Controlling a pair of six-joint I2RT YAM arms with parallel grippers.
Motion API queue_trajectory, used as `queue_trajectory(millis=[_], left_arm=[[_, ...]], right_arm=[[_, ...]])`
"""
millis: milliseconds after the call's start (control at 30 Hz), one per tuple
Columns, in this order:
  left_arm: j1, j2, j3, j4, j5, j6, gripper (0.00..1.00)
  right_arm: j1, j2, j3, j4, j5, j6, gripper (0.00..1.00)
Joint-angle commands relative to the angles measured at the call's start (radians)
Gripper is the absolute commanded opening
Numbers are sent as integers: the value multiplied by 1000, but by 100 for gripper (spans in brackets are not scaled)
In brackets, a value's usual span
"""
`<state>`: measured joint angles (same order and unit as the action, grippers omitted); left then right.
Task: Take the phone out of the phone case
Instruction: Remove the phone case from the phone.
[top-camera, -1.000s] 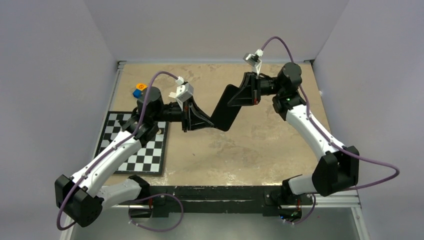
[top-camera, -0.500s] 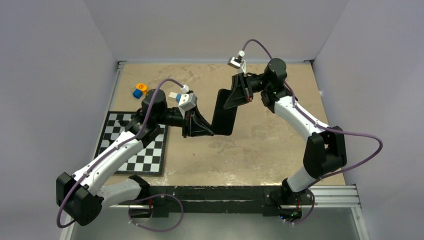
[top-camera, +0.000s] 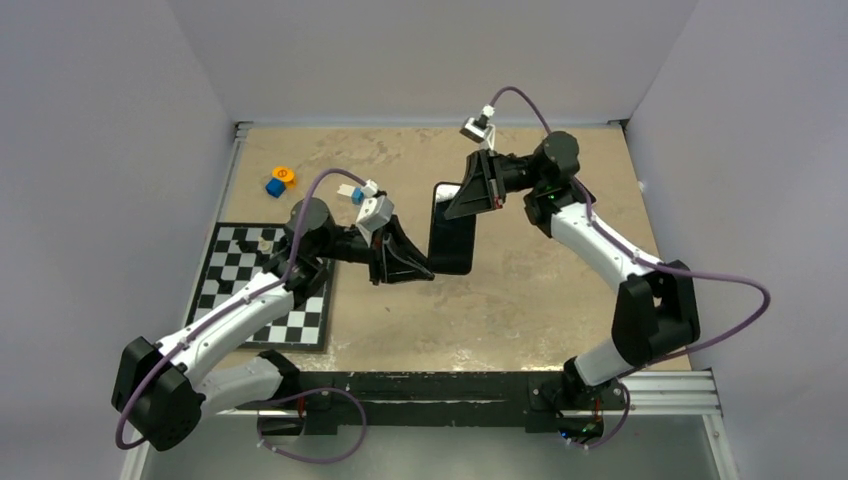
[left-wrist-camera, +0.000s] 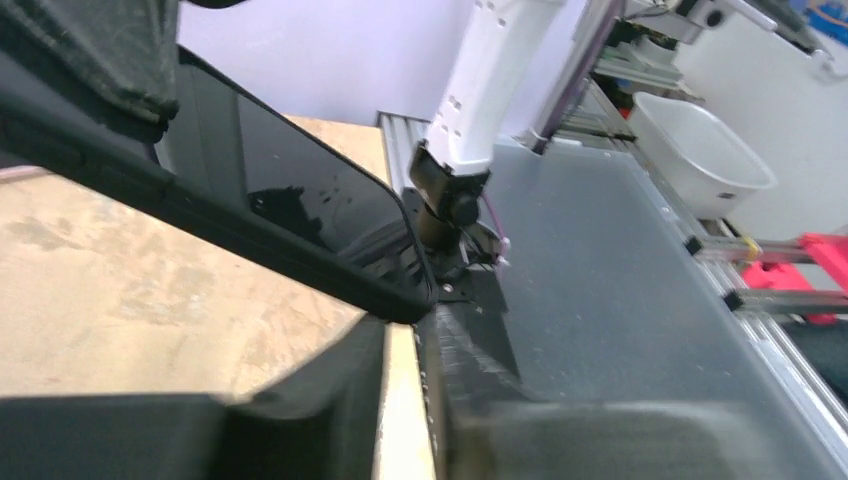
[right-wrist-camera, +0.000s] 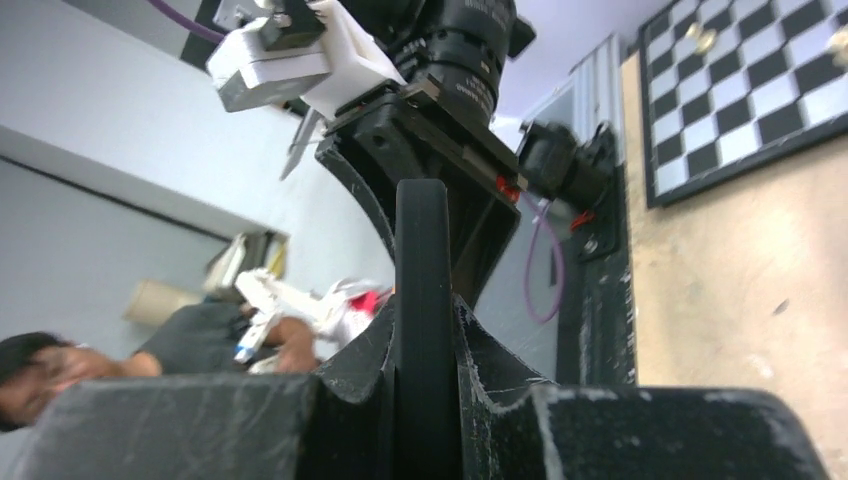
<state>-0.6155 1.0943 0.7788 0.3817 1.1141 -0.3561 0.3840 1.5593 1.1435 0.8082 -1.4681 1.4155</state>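
Note:
The phone in its black phone case (top-camera: 452, 232) hangs above the middle of the table, held by my right gripper alone. My left gripper (top-camera: 424, 268) is slightly open at its lower left corner, and my right gripper (top-camera: 456, 204) is shut on its top edge. In the left wrist view the dark screen (left-wrist-camera: 300, 190) slants across the frame, framed by the case rim (left-wrist-camera: 250, 250), and its corner ends at my left gripper (left-wrist-camera: 415, 325). From the right wrist, the phone case (right-wrist-camera: 422, 270) shows edge-on as a black slab pinched in my right gripper (right-wrist-camera: 425, 320).
A chessboard mat (top-camera: 265, 285) lies at the left of the table, with small orange and blue pieces (top-camera: 278, 180) behind it. Grey walls close in the table on three sides. A white bin (left-wrist-camera: 700, 140) stands off the table beyond the near rail.
The right arm swung left and the left gripper shifted toward the near side. The phone turned from a long diagonal slant to nearly upright between them. The right grip held, and the left gripper opened a little.

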Motion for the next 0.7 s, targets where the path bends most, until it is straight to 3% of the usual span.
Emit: queue_trajectory(millis=[0,67,133,167,233,367,433,500,567,667], left_arm=[[-26,-21,-48,292,-152,-203,37],[-25,-41,-107,369,-150,-286,50],[-24,-75,-145,341,-175,-305,62],[-25,-92,-145,285,-192,-297,63],[-25,-118,-115,174,-203,-261,62],[-16,-161,-40,-63,-247,-167,45],[8,-157,10,-204,-268,-145,43],[46,-127,63,-321,-223,-140,49],[81,-106,68,-286,-149,-175,69],[97,-135,20,-225,-178,-212,76]], right_arm=[[-17,-105,40,-210,324,-323,0],[-30,-107,86,-352,328,-438,0],[-30,-101,133,-454,316,-521,0],[-31,-101,147,-487,312,-548,0],[-30,-100,166,-520,299,-581,0],[-32,-111,181,-569,263,-633,0],[-32,-126,178,-581,252,-650,0],[-32,-140,172,-603,250,-673,0],[-32,-155,163,-610,254,-682,0],[-33,-173,160,-637,260,-700,0]])
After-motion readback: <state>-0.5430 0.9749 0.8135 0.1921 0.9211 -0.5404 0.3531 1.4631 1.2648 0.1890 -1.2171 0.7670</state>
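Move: The phone in its case hangs in the right fingers. Its middle is about 2 cm back from the right hand, 1 cm to its right and 2 cm lower. From the left hand, whose nearly shut fingers are at the near left corner, that middle is some 7 cm ahead, 4 cm right and 3 cm higher. The chessboard's middle lies roughly 10 cm ahead and 35 cm left of the left hand, the white-and-blue block about 36 cm ahead and 20 cm left, both nearly 30 cm below. The left fingers open wide and come free of the near left corner of the phone's case, the hand hovering almost in place before easing about 2 cm each forward, left and up, turning some 15 degrees counter-clockwise and tilting. The right hand keeps its pinch on the far part and carries the cased phone about 4.5 cm forward, away from the left fingers, rising some 3 cm and then sinking back most of that while it tilts and turns about 15 degrees clockwise. ##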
